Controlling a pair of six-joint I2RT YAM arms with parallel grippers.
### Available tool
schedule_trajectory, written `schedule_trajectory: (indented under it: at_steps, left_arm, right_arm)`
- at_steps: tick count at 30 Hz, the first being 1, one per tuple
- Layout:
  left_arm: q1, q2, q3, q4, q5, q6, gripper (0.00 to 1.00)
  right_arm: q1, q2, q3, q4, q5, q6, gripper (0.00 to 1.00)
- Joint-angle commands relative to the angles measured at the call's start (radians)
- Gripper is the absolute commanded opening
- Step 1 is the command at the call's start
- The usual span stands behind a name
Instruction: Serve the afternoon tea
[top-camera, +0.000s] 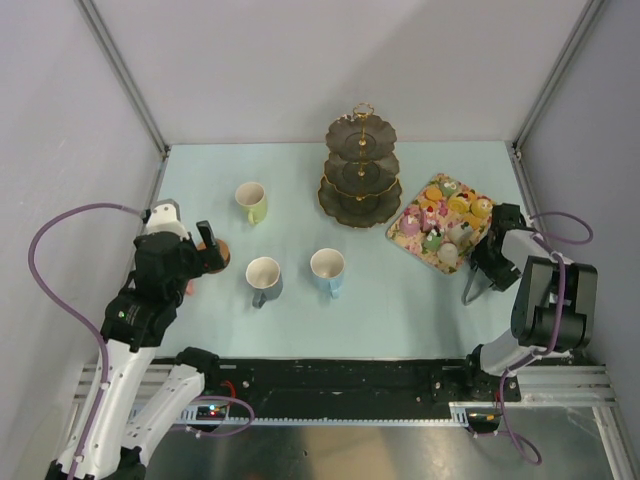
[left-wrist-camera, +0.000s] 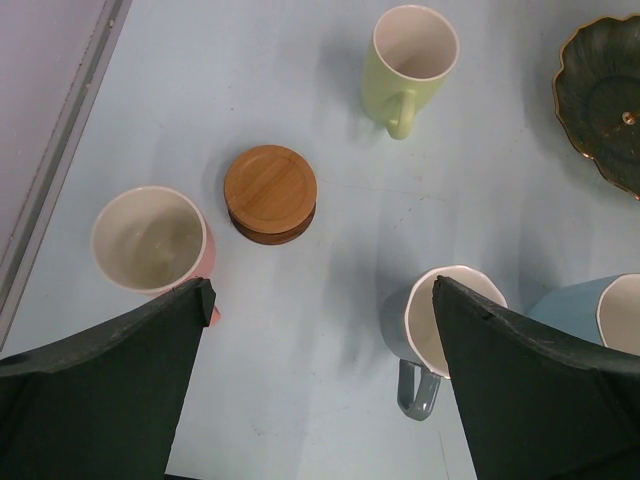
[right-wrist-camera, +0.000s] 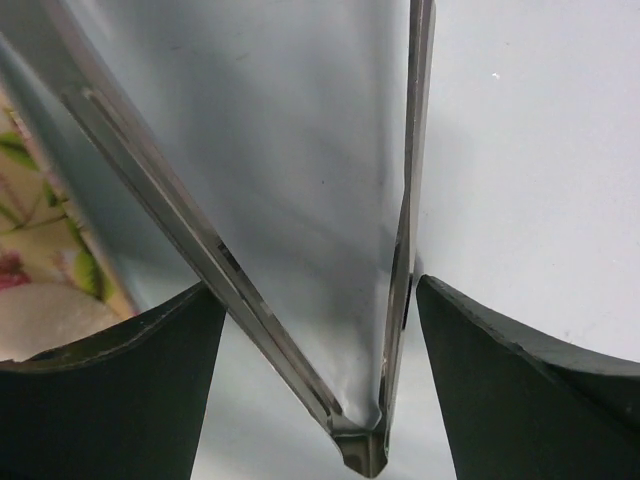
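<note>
The dark gold-rimmed stand stands at the back of the table with bare tiers. Small colourful cakes lie on the floral tray. Yellow-green mug, grey mug and blue mug stand upright. My left gripper hangs open above the table, between the pink mug and the grey mug, with a stack of brown coasters ahead of it. My right gripper is beside the tray, its fingers closing around both arms of metal tongs.
The tray's floral corner shows at the left of the right wrist view. The cell's walls and metal posts close in the table on three sides. The left arm's purple cable loops out to the left.
</note>
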Motion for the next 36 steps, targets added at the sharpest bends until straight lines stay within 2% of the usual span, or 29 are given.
schedule_trajectory:
  at_steps: [1,6,11,15,23,30,36]
  left_arm:
    - [-0.006,-0.012,0.037,0.013,-0.024,0.011,1.00]
    - [-0.006,-0.013,0.037,0.015,-0.011,0.025,1.00]
    - [-0.006,-0.013,0.042,0.015,0.021,0.040,1.00]
    - [-0.007,-0.010,0.050,0.014,0.042,0.047,1.00]
    - [-0.006,0.005,0.075,0.017,0.086,0.044,1.00]
    - [-0.006,0.032,0.093,0.026,0.104,0.035,1.00]
    - [-0.006,0.056,0.110,0.034,0.110,0.030,1.00]
  right_arm:
    - [0.002,0.054,0.035,0.032,0.045,0.030,0.79]
    - [-0.018,0.081,0.044,0.035,0.022,0.029,0.66]
    - [-0.028,0.061,0.044,0.020,0.030,0.031,0.44]
    - [-0.017,0.002,0.044,-0.006,0.061,0.026,0.32]
    - [0.069,-0.180,0.060,-0.082,0.131,-0.004,0.29]
    - [0.252,-0.348,0.128,-0.131,0.178,-0.072,0.29]
    - [0.393,-0.491,0.183,-0.109,0.106,-0.166,0.32]
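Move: The tongs lie open right under the right hand, their legs already between its spread fingers; their middle is about 2 cm ahead, 2 cm right and 1 cm below. The tray of sweets is centred some 14 cm ahead and 11 cm left of this hand, a little below it. The three-tier stand rises roughly 20 cm ahead and 32 cm left. From the left hand the tongs lie about 70 cm right, 8 cm ahead and 24 cm down. The right fingers close on the two legs of the tongs from either side and pinch them together, the hand staying down at the table. Keeping that grip, it then lifts about 15 cm, swinging some 8 cm left to the tray's side as it speeds up, while the wrist tips the fingers forward and turns counter-clockwise, each about 20 degrees. The empty, open left hand drifts barely 2 cm right and up. ##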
